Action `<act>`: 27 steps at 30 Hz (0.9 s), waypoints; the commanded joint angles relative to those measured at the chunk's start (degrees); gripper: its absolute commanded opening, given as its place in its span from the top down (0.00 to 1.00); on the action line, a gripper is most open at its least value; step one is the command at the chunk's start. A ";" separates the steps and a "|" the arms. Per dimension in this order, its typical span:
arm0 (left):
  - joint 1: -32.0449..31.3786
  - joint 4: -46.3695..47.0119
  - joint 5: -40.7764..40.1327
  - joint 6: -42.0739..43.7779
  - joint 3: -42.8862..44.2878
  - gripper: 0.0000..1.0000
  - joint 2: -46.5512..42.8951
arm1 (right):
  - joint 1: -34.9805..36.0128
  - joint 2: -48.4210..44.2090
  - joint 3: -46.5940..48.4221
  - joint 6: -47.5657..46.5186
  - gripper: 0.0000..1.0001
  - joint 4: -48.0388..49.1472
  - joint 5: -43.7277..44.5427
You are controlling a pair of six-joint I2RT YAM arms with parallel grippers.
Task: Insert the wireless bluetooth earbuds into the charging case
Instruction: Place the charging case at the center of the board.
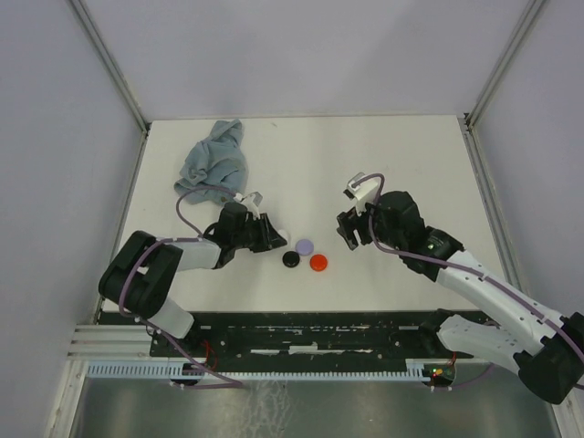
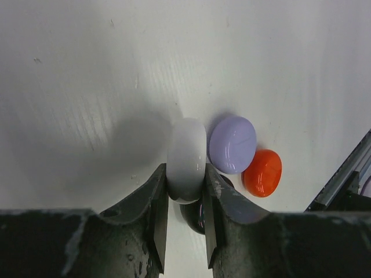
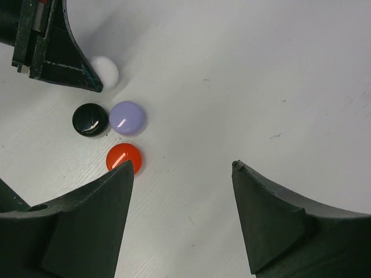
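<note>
No wireless bluetooth earbuds show in any view. My left gripper (image 2: 185,185) is shut on a round white disc (image 2: 186,159), held on edge just above the table; by its look it is a closed charging case. Beside it lie a lavender disc (image 2: 232,143) and a red disc (image 2: 262,172). A black disc (image 2: 196,214) lies partly hidden beneath the fingers. My right gripper (image 3: 182,171) hangs open over bare table to the right of the discs, with nothing between its fingers. The red disc (image 3: 123,156) peeks out by its left finger.
A crumpled grey-blue cloth (image 1: 214,160) lies at the back left of the white table (image 1: 411,164). Grey walls stand on three sides. The lavender (image 1: 304,245), black (image 1: 290,259) and red (image 1: 318,263) discs cluster between the two arms.
</note>
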 commanded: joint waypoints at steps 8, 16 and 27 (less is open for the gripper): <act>-1.06 2.24 5.62 -5.48 4.55 0.61 7.27 | 0.07 -3.64 -1.78 1.83 0.23 3.76 3.22; -2.04 -7.09 -0.86 -2.49 5.09 0.19 5.19 | 0.07 -5.98 -2.07 3.46 0.23 2.79 7.50; -1.21 -22.69 -18.54 -0.59 4.44 0.00 -11.37 | 0.07 -9.99 0.34 8.28 0.21 -5.04 19.28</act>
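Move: The left hand, just above the board and already gripping the white charging case, is taking it to the spot some 3 cm to its right, level ahead and about 2 cm down. The purple case lies roughly 5 cm right and 2 cm back, the black one 2 cm right and 5 cm back, the red one 8 cm right and 6 cm back, all about 2 cm lower. From the right hand that spot is about 13 cm left, 2 cm ahead and 17 cm down. Rightward by about 3 cm, sinking some 1 cm at first, the left hand takes the white case in beside the purple one and spreads its fingers from a third to almost fully open, letting go of the case; then it turns back left about 4 cm, away from the case, having risen a little. The right hand, empty and open, backs off 4 cm to the right and 2 cm up, swinging clockwise. ##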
